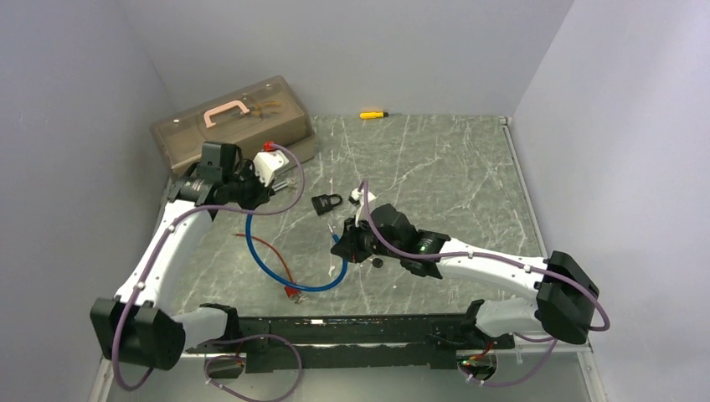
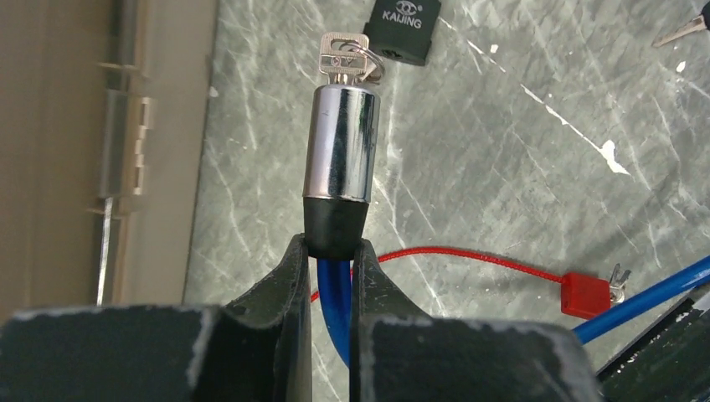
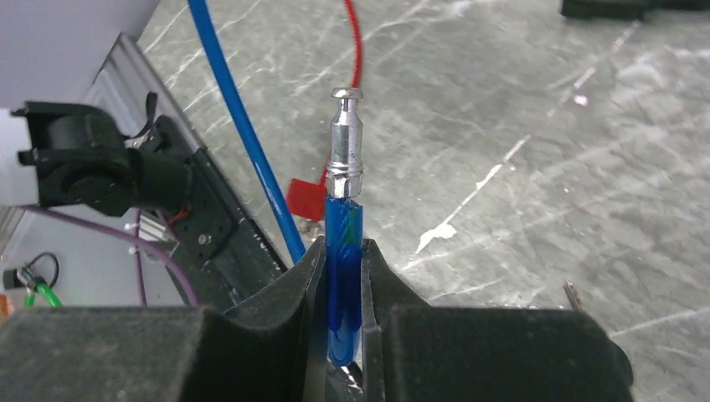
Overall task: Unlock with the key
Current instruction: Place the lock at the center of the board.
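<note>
A blue cable lock lies between the arms, its cable (image 1: 280,276) looping over the table. My left gripper (image 2: 333,249) is shut on the black collar under the chrome lock cylinder (image 2: 341,142). A silver key (image 2: 343,57) on a small ring sits in the cylinder's top. My right gripper (image 3: 343,249) is shut on the cable's other end, just below its metal pin (image 3: 345,138), which is free and apart from the cylinder. In the top view the left gripper (image 1: 283,184) is near the toolbox and the right gripper (image 1: 345,245) is mid-table.
A black KAIJING padlock (image 2: 403,29) lies on the table (image 1: 452,176) beyond the cylinder, with a loose key (image 2: 682,32) to its right. A thin red cable seal (image 2: 586,293) crosses the blue cable. A tan toolbox (image 1: 234,126) stands back left; a yellow screwdriver (image 1: 373,114) lies at the rear.
</note>
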Tool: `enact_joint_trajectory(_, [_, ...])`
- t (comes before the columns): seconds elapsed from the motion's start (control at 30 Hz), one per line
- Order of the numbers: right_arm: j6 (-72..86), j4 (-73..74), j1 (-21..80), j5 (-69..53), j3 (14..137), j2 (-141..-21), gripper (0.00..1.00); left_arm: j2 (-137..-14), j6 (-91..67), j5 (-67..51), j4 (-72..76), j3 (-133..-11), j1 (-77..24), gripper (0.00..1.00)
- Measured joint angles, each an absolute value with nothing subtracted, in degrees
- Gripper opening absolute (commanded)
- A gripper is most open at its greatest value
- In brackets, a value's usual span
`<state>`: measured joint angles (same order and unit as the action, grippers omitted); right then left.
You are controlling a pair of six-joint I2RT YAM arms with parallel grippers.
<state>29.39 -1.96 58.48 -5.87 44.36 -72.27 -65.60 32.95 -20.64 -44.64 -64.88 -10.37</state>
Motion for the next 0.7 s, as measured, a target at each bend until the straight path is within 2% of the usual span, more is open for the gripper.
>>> enact_joint_trajectory(0.2, [33.98,-4.49,56.25,-5.21,41.87,-75.48,0.21,-71.88,36.03,-21.45,-40.73,-61.06,-9.72,0.0])
enact_joint_trajectory(0.43, [35.81,-2.72,55.61,-6.39,42.17,-83.44,0.32,-77.32,39.7,-17.82,-35.53,-53.6,-9.56,0.0])
enact_joint_trajectory(0.53, [35.75,-1.41,55.2,-6.59,43.07,-85.62,0.4,-79.77,39.62,-16.25,-33.3,-52.73,-9.54,0.0])
enact_joint_trajectory(0.7, [34.98,1.87,53.71,-6.66,45.32,-87.33,0.5,-82.65,38.61,-14.17,-29.93,-52.66,-9.52,0.08])
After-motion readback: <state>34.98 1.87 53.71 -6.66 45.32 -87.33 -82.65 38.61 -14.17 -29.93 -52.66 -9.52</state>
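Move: The spot for the blue lock's metal body, pinched in the left fingers, is bare board some 20 cm below and 3 cm ahead, 2 cm left. The black padlock lies about 10 cm ahead and 13 cm right, the red lock roughly 15 cm back and 3 cm right. The right hand holds the cable's other end; its board spot is about 15 cm below, 2 cm ahead and 2 cm right. The red lock is 11 cm left and 3 cm back of that hand. Both hands lower the blue lock towards the board, left about 14 cm, right about 10 with fingers opening. ##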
